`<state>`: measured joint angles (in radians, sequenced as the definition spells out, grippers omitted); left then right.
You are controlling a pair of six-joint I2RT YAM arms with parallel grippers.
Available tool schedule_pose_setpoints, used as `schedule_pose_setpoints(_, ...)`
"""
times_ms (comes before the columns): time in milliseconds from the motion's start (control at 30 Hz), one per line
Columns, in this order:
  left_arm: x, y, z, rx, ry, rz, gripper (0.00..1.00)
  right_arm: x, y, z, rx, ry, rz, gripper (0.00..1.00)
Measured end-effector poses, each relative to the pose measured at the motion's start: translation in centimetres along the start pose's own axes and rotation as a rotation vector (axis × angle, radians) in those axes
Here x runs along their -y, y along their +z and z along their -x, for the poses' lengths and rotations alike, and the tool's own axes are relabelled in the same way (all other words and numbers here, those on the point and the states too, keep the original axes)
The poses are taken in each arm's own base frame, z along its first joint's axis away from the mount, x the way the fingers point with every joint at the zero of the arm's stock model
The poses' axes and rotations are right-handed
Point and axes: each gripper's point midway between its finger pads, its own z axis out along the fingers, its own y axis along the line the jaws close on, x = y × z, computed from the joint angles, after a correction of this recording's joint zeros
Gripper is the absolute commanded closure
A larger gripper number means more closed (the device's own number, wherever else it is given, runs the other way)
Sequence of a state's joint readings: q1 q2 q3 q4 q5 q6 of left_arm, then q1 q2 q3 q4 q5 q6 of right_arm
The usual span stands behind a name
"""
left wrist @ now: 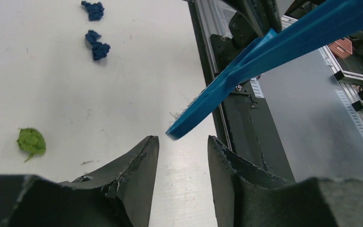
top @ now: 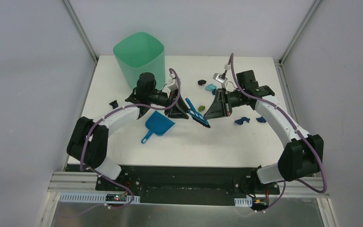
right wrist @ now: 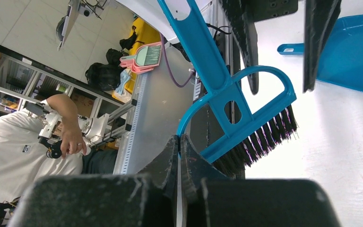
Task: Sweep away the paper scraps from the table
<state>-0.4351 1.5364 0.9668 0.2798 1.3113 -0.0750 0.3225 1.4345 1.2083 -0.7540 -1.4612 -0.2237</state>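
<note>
The blue hand brush (top: 196, 113) with black bristles (right wrist: 264, 137) hangs tilted over the table (top: 227, 142) centre. My right gripper (right wrist: 180, 138) is shut on its thin blue hoop. The brush head (left wrist: 264, 61) ends just beyond the tips of my left gripper (left wrist: 182, 142), which stands open with nothing between its fingers. Paper scraps lie scattered: a green one (left wrist: 31, 141), dark blue ones (left wrist: 99, 47) (top: 242, 120), a light blue one (top: 211, 87) and black ones (top: 202, 82) (top: 114, 103).
A blue dustpan (top: 158, 125) lies on the table in front of my left gripper (top: 182, 113). A mint-green bin (top: 139, 59) stands at the back left. The table's black front edge (left wrist: 246, 132) runs well away from the left fingers.
</note>
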Motion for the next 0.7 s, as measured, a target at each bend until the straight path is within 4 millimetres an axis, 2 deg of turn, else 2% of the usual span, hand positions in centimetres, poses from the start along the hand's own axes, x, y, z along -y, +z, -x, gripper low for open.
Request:
schedule_pose_setpoints(200, 1.4, 2.0, 0.4, 0.000, 0.019, -0.066, 0.69, -0.5, -0.6, 0.6, 0.023, 0.010, 0.006, 1.00)
schedule_pose_setpoints(433, 1.9, 2.2, 1.0, 0.009, 0.036, -0.093, 0.91, -1.1, -0.9, 1.1, 0.037, -0.017, 0.002, 0.98)
schedule_pose_setpoints(567, 2.0, 2.1, -0.2, -0.020, 0.026, -0.103, 0.93, 0.3, -1.4, 0.9, 0.045, -0.027, -0.069, 0.67)
schedule_pose_setpoints(700, 0.9, 1.9, -1.8, -0.103, 0.028, -0.026, 0.95, 3.9, -2.0, -0.6, 0.008, -0.079, -0.269, 0.51)
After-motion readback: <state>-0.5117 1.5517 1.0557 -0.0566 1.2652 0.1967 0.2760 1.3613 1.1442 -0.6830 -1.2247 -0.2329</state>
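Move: The brush hangs handle-up between the grippers, its near corner in front of the left fingers and its middle about 4 cm to the left hand's right and 3 cm above. For the right hand, which holds its other side, that middle is roughly 3 cm to the left and 3 cm above, level fore and aft. On the table, some 20 cm below the left hand, the dustpan lies about 13 cm left and 5 cm ahead, the green scrap 7 cm right and 12 cm ahead. Rightward and slightly back, about 2 cm each, the left hand brings its half-open fingers around the near lower corner of the brush and pinches it, then sinks about 3 cm. The right hand holds on while rising slightly, then opens its fingers to nearly half, letting go of the brush, and goes down and forward, turning some 10 degrees clockwise. ##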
